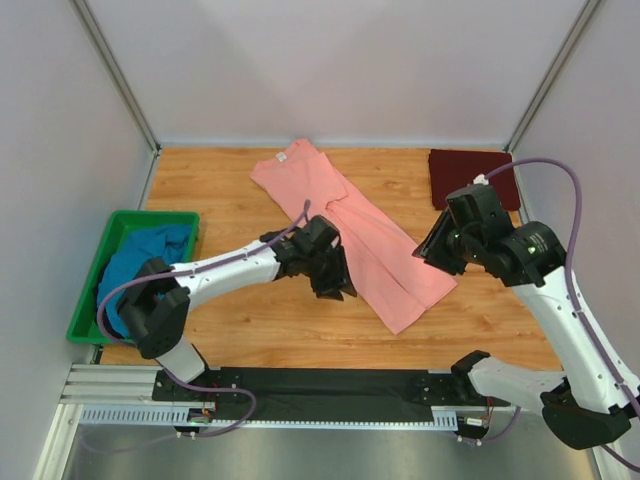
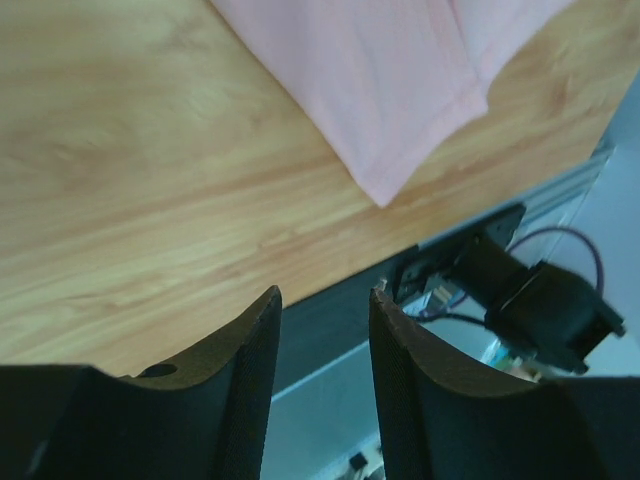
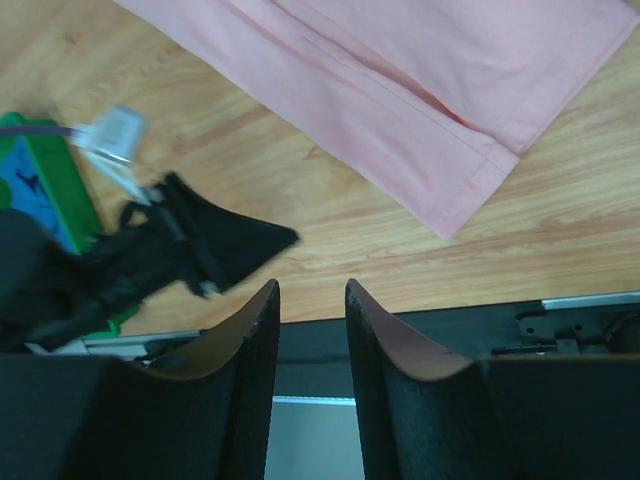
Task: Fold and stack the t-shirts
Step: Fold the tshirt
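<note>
A salmon-pink t-shirt (image 1: 360, 235) lies folded into a long strip, running diagonally across the middle of the wooden table; it also shows in the wrist views (image 2: 380, 80) (image 3: 400, 80). A dark maroon t-shirt (image 1: 470, 175) lies folded at the back right. A teal-blue t-shirt (image 1: 140, 262) is bunched in the green bin. My left gripper (image 1: 338, 288) (image 2: 325, 295) hovers by the pink strip's left edge, open, nothing between its fingers. My right gripper (image 1: 432, 255) (image 3: 312, 285) hangs over the strip's right side, jaws apart and empty.
The green plastic bin (image 1: 150, 215) (image 3: 50, 180) stands at the table's left edge. White walls with metal posts close in the back and sides. A black rail (image 1: 330, 385) runs along the near edge. The left arm (image 3: 150, 250) shows in the right wrist view.
</note>
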Motion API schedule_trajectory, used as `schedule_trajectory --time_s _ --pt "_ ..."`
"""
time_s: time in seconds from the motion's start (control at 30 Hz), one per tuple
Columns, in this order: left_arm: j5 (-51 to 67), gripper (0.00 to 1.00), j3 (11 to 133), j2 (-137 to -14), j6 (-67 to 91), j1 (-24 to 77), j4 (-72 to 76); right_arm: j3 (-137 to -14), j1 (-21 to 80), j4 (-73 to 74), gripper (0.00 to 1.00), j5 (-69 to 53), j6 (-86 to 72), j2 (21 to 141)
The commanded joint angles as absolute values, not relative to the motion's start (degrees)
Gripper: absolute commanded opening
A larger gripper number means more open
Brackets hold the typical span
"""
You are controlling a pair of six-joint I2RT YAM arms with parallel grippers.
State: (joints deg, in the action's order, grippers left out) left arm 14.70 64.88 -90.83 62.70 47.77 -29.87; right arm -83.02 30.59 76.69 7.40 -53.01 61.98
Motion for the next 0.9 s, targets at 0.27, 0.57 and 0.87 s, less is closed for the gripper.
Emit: schedule_trajectory --time_s 0.27,0.57,0.87 --pt "9.25 0.48 72.07 -100.28 79.79 63.19 -28.04 -89.04 30.32 88.95 0.35 6.33 -58.28 55.99" --pt "4.75 0.46 80.06 -112.14 95.88 68.81 -25.84 -90.18 30.32 90.70 0.34 2.11 -54.85 50.10" --pt "1.24 0.44 87.10 -118.65 99.93 70.57 -32.26 -89.30 30.32 92.02 0.35 0.88 -51.77 47.90"
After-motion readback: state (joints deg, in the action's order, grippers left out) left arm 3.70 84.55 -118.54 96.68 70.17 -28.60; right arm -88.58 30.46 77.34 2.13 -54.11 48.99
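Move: The t-shirt's near corner, my left hand's next grip, lies about 14 cm to its right, 7 cm back towards me and some 10 cm below. From that corner, the shirt's right-hand corner is roughly 15 cm farther right and 15 cm farther out, and the table's front edge runs about 10 cm nearer me. From my right hand the near corner is some 7 cm back, 5 cm left and 24 cm below. I carry my empty left hand about 15 cm to the right and 8 cm back, sinking some 8 cm, mostly late, to just above the t-shirt's near corner. Its fingers stay half open as the wrist, after a slight clockwise turn, swings some 20 degrees counter-clockwise and tips the fingertips back. My right hand clears away from the shirt, rising about 7 cm and drawing back 5, still open. ##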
